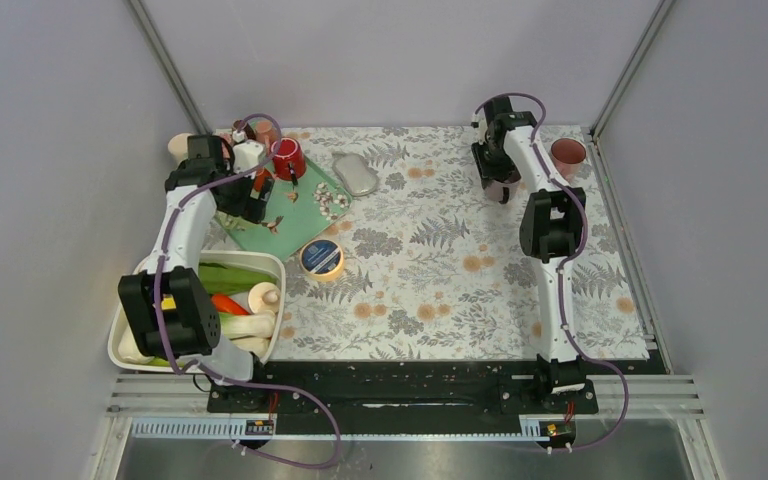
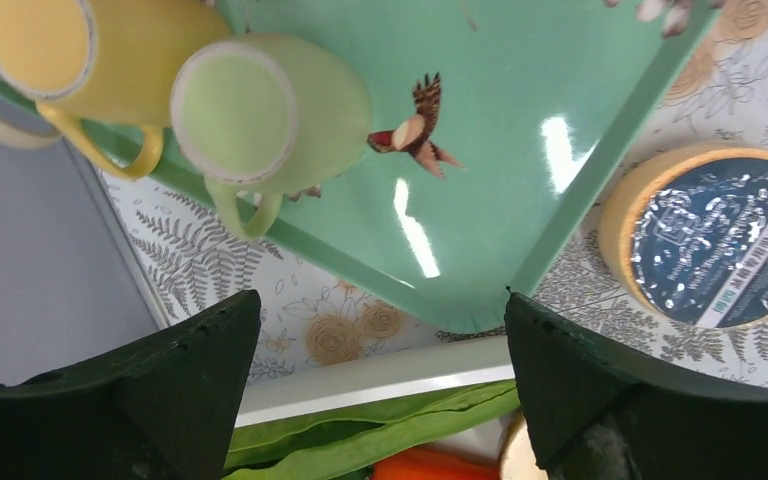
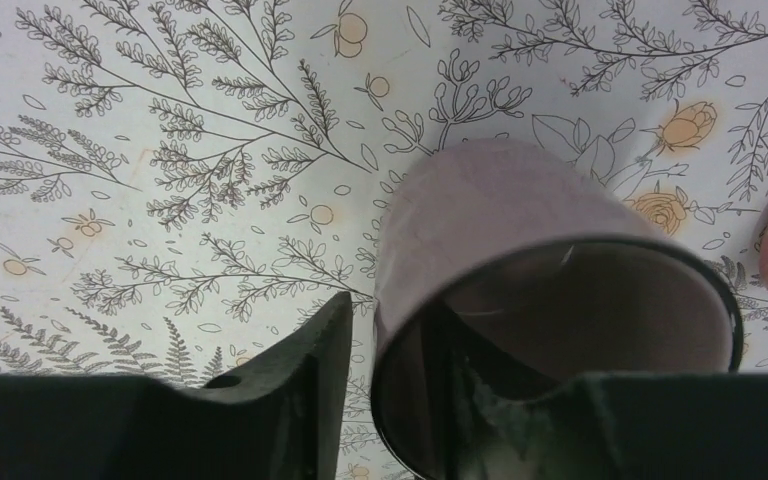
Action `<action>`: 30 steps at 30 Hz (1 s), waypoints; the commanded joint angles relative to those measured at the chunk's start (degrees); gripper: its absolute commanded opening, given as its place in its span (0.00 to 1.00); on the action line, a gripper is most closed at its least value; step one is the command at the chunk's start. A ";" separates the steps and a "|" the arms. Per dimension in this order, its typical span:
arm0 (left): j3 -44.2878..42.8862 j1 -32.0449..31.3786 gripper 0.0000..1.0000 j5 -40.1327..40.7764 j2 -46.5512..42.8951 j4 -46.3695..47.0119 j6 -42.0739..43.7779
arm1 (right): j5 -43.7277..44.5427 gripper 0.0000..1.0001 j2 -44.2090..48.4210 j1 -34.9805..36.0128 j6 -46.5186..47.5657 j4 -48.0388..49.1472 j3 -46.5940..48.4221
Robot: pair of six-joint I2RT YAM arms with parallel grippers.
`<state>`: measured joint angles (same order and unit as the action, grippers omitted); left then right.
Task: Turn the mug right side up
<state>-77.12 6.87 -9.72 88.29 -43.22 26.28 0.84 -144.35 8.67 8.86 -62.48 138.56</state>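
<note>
The mauve mug [image 3: 500, 200] stands at the far right of the flowered cloth, its dark mouth facing up at the right wrist camera. My right gripper [image 3: 430, 340] straddles its rim, one finger outside the wall and the other down inside. A thin strip of cloth shows between the outer finger [image 3: 300, 360] and the wall, so the jaws are slightly open. From above, the mug [image 1: 501, 190] is mostly hidden under the right gripper [image 1: 497, 180]. My left gripper [image 2: 380, 300] hangs open and empty over the near corner of the green tray [image 2: 520, 150], far from the mug.
A yellow mug [image 2: 110, 45] and a pale green mug [image 2: 280, 110] sit on the tray, with a red mug [image 1: 287, 158] nearby. A pink cup [image 1: 567, 152] stands close to the right gripper. A grey dish [image 1: 356, 173], a round tin [image 1: 321, 258] and a white vegetable basket [image 1: 270, 262] lie to the left.
</note>
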 commanded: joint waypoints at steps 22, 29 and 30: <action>-13.44 13.48 0.66 -12.08 19.30 -3.05 19.96 | -14.00 0.74 41.87 1.75 0.72 20.02 -36.53; -14.00 12.46 0.56 -12.44 22.94 -3.33 20.12 | -15.93 0.74 48.49 1.79 -0.98 25.65 -45.16; -14.11 12.27 0.55 -12.21 23.36 -3.30 19.98 | -16.16 0.74 48.81 1.87 -1.11 25.94 -45.48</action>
<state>-89.03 19.86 -19.57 110.32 -46.92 44.86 -12.40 -99.22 10.24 8.86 -42.22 94.80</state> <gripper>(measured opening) 0.561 0.738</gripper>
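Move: The upside-down green mug lies from the open left hand about 10 cm ahead, 6 cm left and 12 cm below; the yellow mug stands some 8 cm left of it and 3 cm farther, the orange-red cup 6 cm beyond it, 2 cm right. The right hand still pinches the upright mauve mug's rim, its middle about 4 cm right, 1 cm ahead; the pink mug is some 15 cm right, 4 cm ahead. Right releases mauve mug, rising about 15 cm and back; left narrows, moving left and down towards green mug's handle. ##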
